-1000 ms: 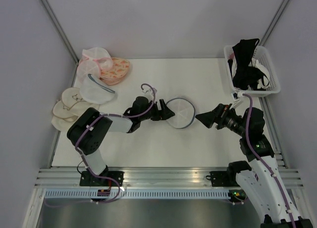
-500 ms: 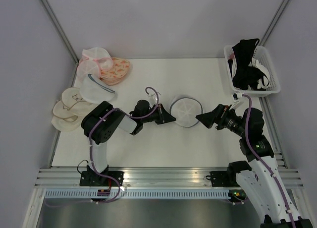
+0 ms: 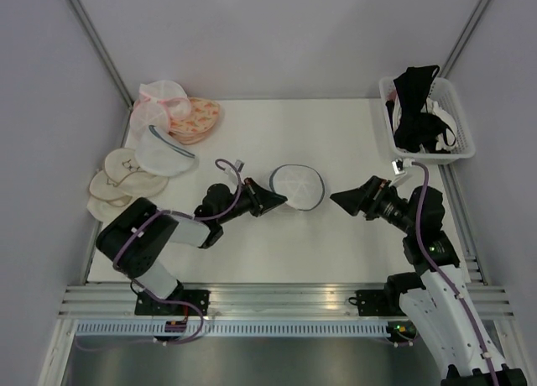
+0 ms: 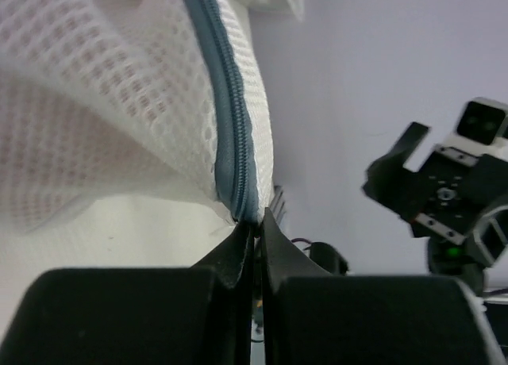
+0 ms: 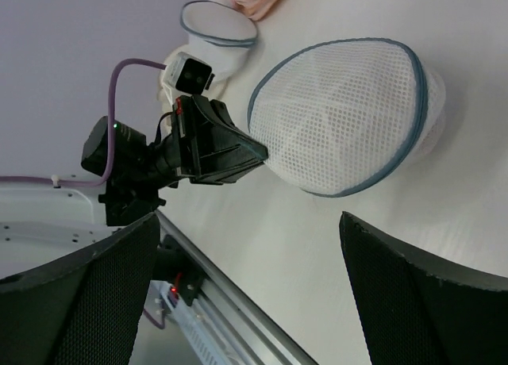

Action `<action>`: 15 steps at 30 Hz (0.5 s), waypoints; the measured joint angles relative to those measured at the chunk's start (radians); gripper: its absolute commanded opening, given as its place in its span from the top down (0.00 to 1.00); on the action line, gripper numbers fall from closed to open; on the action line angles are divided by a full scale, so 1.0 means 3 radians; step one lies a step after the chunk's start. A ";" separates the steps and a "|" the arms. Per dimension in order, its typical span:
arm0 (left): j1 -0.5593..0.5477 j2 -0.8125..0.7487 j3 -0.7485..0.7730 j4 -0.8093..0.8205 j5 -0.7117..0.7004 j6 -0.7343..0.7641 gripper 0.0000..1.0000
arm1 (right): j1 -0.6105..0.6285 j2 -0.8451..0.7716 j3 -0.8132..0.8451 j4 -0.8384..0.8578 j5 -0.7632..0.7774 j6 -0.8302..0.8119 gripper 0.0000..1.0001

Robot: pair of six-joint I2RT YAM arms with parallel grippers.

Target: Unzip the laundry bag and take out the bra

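Observation:
The laundry bag point(image 3: 299, 187), a round white mesh pouch with a grey-blue zipper rim, sits mid-table, tilted up on its left side. My left gripper point(image 3: 281, 201) is shut on that zipper rim point(image 4: 234, 143) at the bag's near-left edge, and the mesh point(image 4: 119, 103) fills the left wrist view above the jaws point(image 4: 256, 230). My right gripper point(image 3: 336, 199) hovers open just right of the bag, apart from it. The right wrist view looks between its wide fingers point(image 5: 248, 218) at the bag point(image 5: 341, 119) and the left gripper point(image 5: 258, 151). The bra is hidden; only a faint pinkish tint shows through the mesh.
A white basket point(image 3: 457, 122) holding black bras stands at the back right. At the back left lie a pink mesh pouch point(image 3: 159, 101), an orange patterned bra point(image 3: 200, 117), another white mesh pouch point(image 3: 164, 153) and cream padded cups point(image 3: 117, 183). A metal rail point(image 3: 277, 298) runs along the near edge.
My left gripper has shut on the bag's zipper rim. The bag slid right, then came back left with its left side lifted. The right gripper barely moved.

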 measured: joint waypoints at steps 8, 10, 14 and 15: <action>-0.0106 -0.1165 -0.0013 -0.1066 -0.0520 -0.0614 0.98 | 0.0037 0.0351 -0.0554 0.0908 -0.0340 0.0548 0.02; -0.0112 -0.1363 0.0010 -0.1400 -0.0622 -0.0689 0.98 | 0.0118 0.0376 -0.0437 0.0674 -0.0259 0.0341 0.02; -0.0120 -0.1471 0.0057 -0.1764 -0.0749 -0.0796 0.98 | 0.0336 0.0446 -0.0112 0.0500 -0.0076 0.0014 0.04; -0.0121 -0.1462 0.0060 -0.1813 -0.0765 -0.0821 0.98 | 0.0389 0.0477 -0.0058 0.0492 -0.0024 -0.0034 0.06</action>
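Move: The laundry bag is already pinched at its zipped rim in the left fingers, its middle about 4 cm to their right, 3 cm farther out and 4 cm lower. From the open right hand, that middle lies roughly 12 cm left, 6 cm ahead and 14 cm down; the white basket stands some 28 cm right and 24 cm ahead of the right hand. A folded mesh bag lies about 35 cm left and 14 cm ahead of the left hand. The left hand keeps its shut pinch on the zipped rim and goes on lifting the laundry bag, some 6 cm up before sinking back slightly, while drifting about 3 cm left and turning its fingers roughly 15 degrees counter-clockwise, more forward. The right hand stays wide open and follows the bag about 3 cm leftward, dipping some 4 cm and then coming most of the way back up, without touching the mesh. ##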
